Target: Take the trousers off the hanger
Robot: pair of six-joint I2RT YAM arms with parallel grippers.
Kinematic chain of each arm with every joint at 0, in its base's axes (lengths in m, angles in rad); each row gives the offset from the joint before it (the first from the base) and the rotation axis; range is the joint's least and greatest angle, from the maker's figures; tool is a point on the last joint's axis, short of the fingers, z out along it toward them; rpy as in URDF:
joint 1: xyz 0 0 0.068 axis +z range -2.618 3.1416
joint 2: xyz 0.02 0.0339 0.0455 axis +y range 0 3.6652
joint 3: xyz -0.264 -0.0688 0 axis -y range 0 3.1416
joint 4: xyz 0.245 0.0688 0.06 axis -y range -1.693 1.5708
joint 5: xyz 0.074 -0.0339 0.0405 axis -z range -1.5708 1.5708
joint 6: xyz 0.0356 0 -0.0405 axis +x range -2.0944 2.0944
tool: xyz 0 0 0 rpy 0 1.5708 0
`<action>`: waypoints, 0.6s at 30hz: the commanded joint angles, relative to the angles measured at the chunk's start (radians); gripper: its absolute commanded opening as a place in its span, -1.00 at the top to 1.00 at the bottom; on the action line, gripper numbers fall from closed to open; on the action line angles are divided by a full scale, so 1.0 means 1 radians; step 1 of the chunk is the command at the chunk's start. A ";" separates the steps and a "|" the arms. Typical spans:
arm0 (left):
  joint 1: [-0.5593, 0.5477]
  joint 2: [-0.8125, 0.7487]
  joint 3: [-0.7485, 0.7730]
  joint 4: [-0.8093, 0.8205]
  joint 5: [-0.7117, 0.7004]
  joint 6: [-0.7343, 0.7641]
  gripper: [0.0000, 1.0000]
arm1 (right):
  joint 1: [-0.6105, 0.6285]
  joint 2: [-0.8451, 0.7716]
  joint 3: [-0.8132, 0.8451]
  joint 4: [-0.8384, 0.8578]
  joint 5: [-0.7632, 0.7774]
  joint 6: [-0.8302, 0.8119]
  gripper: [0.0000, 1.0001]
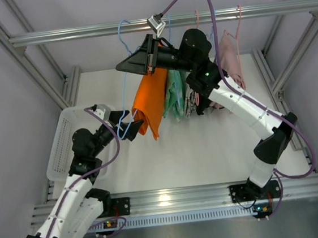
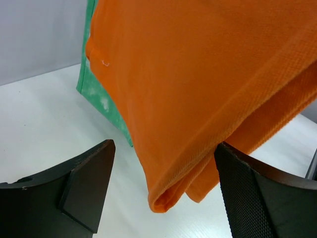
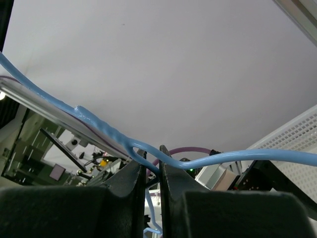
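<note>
The orange trousers (image 1: pixel 154 99) hang folded over the light-blue wire hanger (image 1: pixel 124 83), whose hook is on the top rail. My right gripper (image 1: pixel 122 66) is shut on the hanger wire (image 3: pixel 99 126) just below the rail; the wire passes between its closed jaws (image 3: pixel 152 166). My left gripper (image 1: pixel 130 125) is open at the trousers' lower left corner. In the left wrist view the folded orange hem (image 2: pixel 198 99) hangs between the two fingers (image 2: pixel 89 188), near the right one. I cannot tell whether it touches.
A mint-green patterned garment (image 1: pixel 175 97) hangs right behind the trousers, also visible in the left wrist view (image 2: pixel 94 89). A pale pink garment (image 1: pixel 232 57) on pink hangers hangs farther right. A white mesh basket (image 1: pixel 59 143) sits at the left. The aluminium rail (image 1: pixel 70 33) spans the top.
</note>
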 commanded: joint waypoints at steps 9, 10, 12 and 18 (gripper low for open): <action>-0.001 0.088 0.047 0.191 -0.061 -0.077 -0.31 | -0.022 -0.094 0.086 0.155 -0.007 -0.007 1.00; -0.001 0.097 0.053 0.186 -0.068 -0.079 -0.23 | -0.022 -0.095 0.084 0.155 -0.007 -0.005 1.00; -0.001 0.102 0.064 0.181 -0.087 -0.090 -0.15 | -0.022 -0.097 0.075 0.159 -0.009 -0.004 1.00; -0.001 0.119 0.113 0.158 -0.050 -0.116 0.79 | -0.022 -0.115 0.018 0.169 -0.010 -0.007 1.00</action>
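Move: The left hand's open fingers are just short of the orange trousers' lower near edge, which lies about 3 cm ahead, 1 cm to the right and 1 cm above. The blue hanger's near corner is some 7 cm back, 5 cm to the left and 3 cm up, and the green garment hangs around 15 cm to the right and 10 cm ahead, 4 cm higher. From the right hand, which already grips the hanger's neck, that edge is roughly 23 cm below, 2 cm ahead and level sideways. The left fingers close from wide open to nearly shut and pinch the lower near edge of the trousers. To get there the hand slides forward about 2.5 cm into the hanging cloth, then lifts roughly 1.5 cm as the fingers come together, the wrist rolling only some 5 degrees. The right hand stays put, keeping its grip on the hanger's neck. ##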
